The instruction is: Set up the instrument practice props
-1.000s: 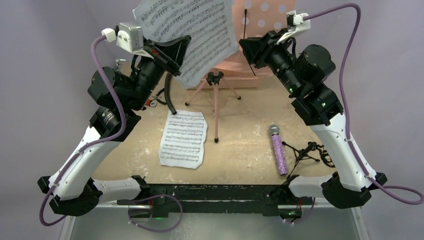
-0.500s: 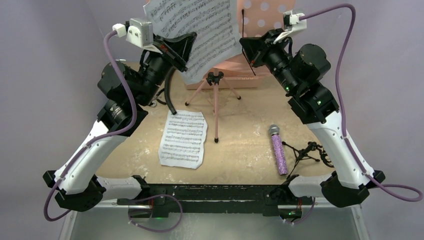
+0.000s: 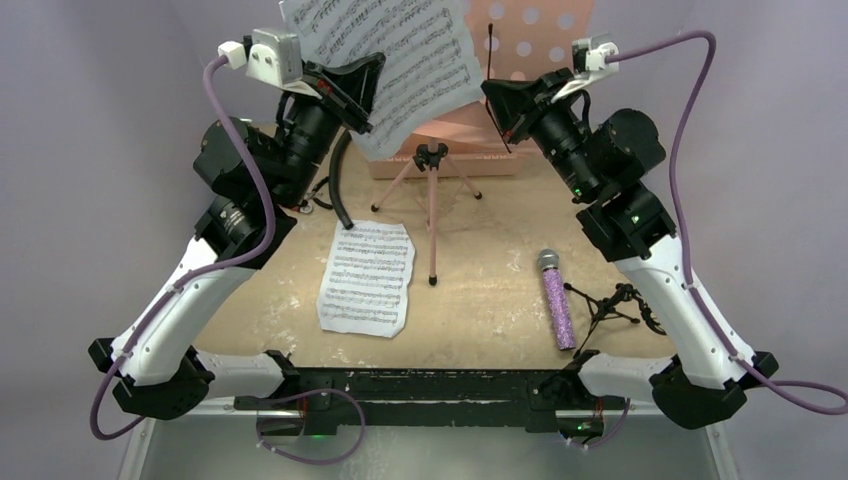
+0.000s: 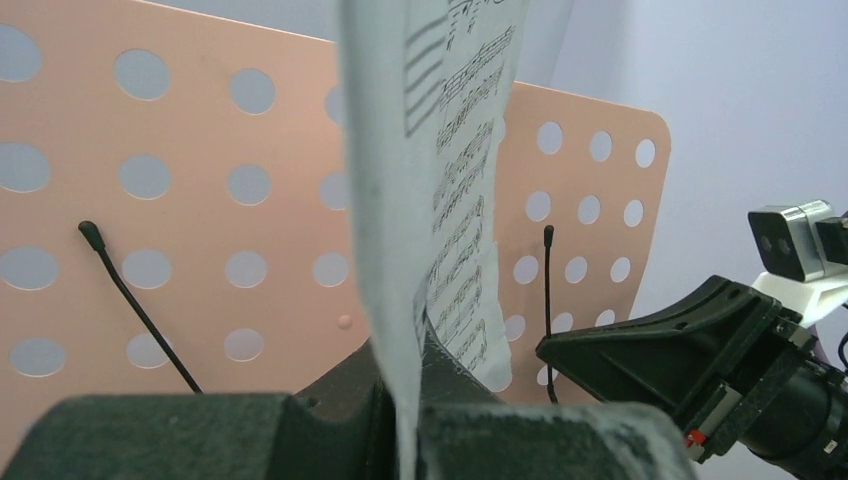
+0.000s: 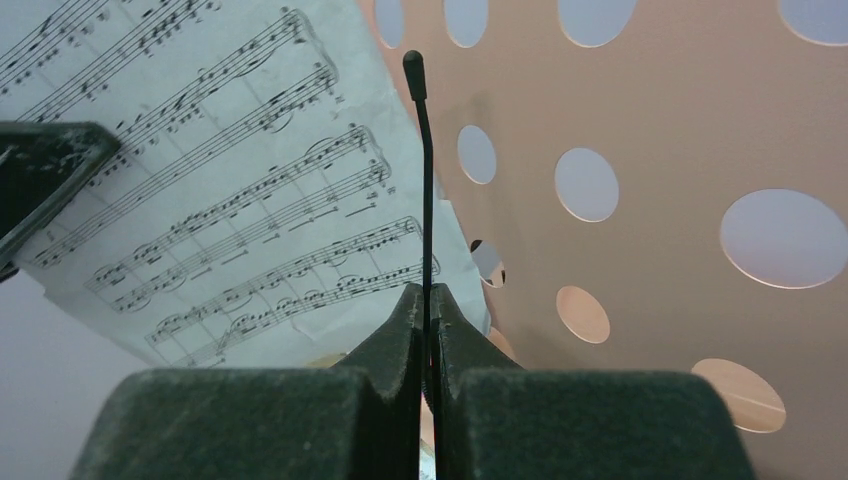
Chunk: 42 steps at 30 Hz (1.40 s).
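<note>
My left gripper [image 3: 368, 95] is shut on the left edge of a white sheet-music page [image 3: 400, 50], held upright in front of the pink perforated music stand [image 3: 535, 30]. In the left wrist view the page [image 4: 440, 200] runs edge-on up from between the fingers [image 4: 520, 440]. My right gripper [image 5: 427, 305] is shut on the stand's thin black wire page holder [image 5: 424, 180], close beside the page [image 5: 220, 200]. A second page [image 3: 367, 278] lies flat on the table. The purple glittery microphone [image 3: 557, 300] lies beside the small black tripod mic stand [image 3: 615, 305], at the front right.
The stand's pink tripod legs [image 3: 432, 215] spread at the table's middle back. A pink box [image 3: 465, 150] sits behind them. Red-handled tools [image 3: 310, 205] lie at the back left under the left arm. A second wire holder [image 4: 140, 300] sits on the stand's left half.
The right gripper has shut on the stand's wire page holder. The left arm has raised the page a little and brought it nearer the stand.
</note>
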Motion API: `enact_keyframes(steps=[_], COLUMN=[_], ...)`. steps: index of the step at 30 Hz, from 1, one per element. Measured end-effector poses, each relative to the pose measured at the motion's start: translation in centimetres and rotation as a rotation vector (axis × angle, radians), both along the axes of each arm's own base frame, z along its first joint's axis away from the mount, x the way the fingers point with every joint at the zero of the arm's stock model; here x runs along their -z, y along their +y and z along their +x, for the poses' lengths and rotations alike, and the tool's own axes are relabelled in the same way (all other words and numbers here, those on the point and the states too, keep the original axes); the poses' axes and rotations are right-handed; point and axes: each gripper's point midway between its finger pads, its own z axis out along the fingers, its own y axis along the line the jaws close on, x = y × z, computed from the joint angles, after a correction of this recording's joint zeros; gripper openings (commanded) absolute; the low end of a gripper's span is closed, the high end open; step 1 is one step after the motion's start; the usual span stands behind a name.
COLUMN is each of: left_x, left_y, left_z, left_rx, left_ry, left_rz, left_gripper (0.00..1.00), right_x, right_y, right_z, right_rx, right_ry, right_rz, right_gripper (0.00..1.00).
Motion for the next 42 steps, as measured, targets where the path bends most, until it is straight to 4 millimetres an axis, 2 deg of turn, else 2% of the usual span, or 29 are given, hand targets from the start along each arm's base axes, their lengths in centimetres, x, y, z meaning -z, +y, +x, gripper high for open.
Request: enact_keyframes(steps=[10,16,31,33,36,42], left_x=[0.8,1.1,0.3,0.4,0.7,1.3], left_y=[-2.4,-4.3,-8.6,-9.1,-9.6,-9.6], left_z=[0.8,1.0,0.9,1.1,1.5,2.1], left_rx=[0.049,0.101,0.244,0.255,0.263,0.24], left_ry=[-0.025,-0.06,-0.162,-0.164,-0.156,-0.129], left_rz=[0.07,0.124,0.201,0.206,0.215,0.219], left_gripper=[0.0,0.0,0.0,0.05,0.18,0.42], right_x=[-0.3,-0.2,-0.2,-0.2,-0.3,-0.3], right_y=[-0.1,0.3,0.7,0.7,0.7,0.7], right_z=[-2.2,-2.4,-2.7,-2.7,-2.8,-2.8], right_rx=[-0.051,-0.075,-0.098,-0.098,-0.098,-0.098], right_ry=[-0.14,-0.171,-0.195,-0.196,-0.197,-0.198], right_rz=[-0.04,-0.072,-0.098,-0.098,-0.097,-0.096], right_gripper=[0.0,0.0,0.0,0.0,0.0,0.0])
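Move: Some 14 cm to the left hand's right, about 2 cm farther out and roughly level, is the stand's right page arm, already pinched by the right hand. The perforated stand plate's middle is about 8 cm ahead and 7 cm right of the left hand, and its left page arm some 5 cm ahead and 3 cm left. From the right hand, the plate's middle is about 8 cm ahead and 6 cm left. Carrying the pinched music sheet right along the front of the plate, the left hand travels nearly 10 cm and slips the sheet's leading edge behind the right page arm. It turns about 15 degrees clockwise, rolling left side up, then edges 1–2 cm forward as its fingers part. The right hand keeps its pinch, drawing that arm back about 3 cm early on, tipping up some 10 degrees, then holding still. ##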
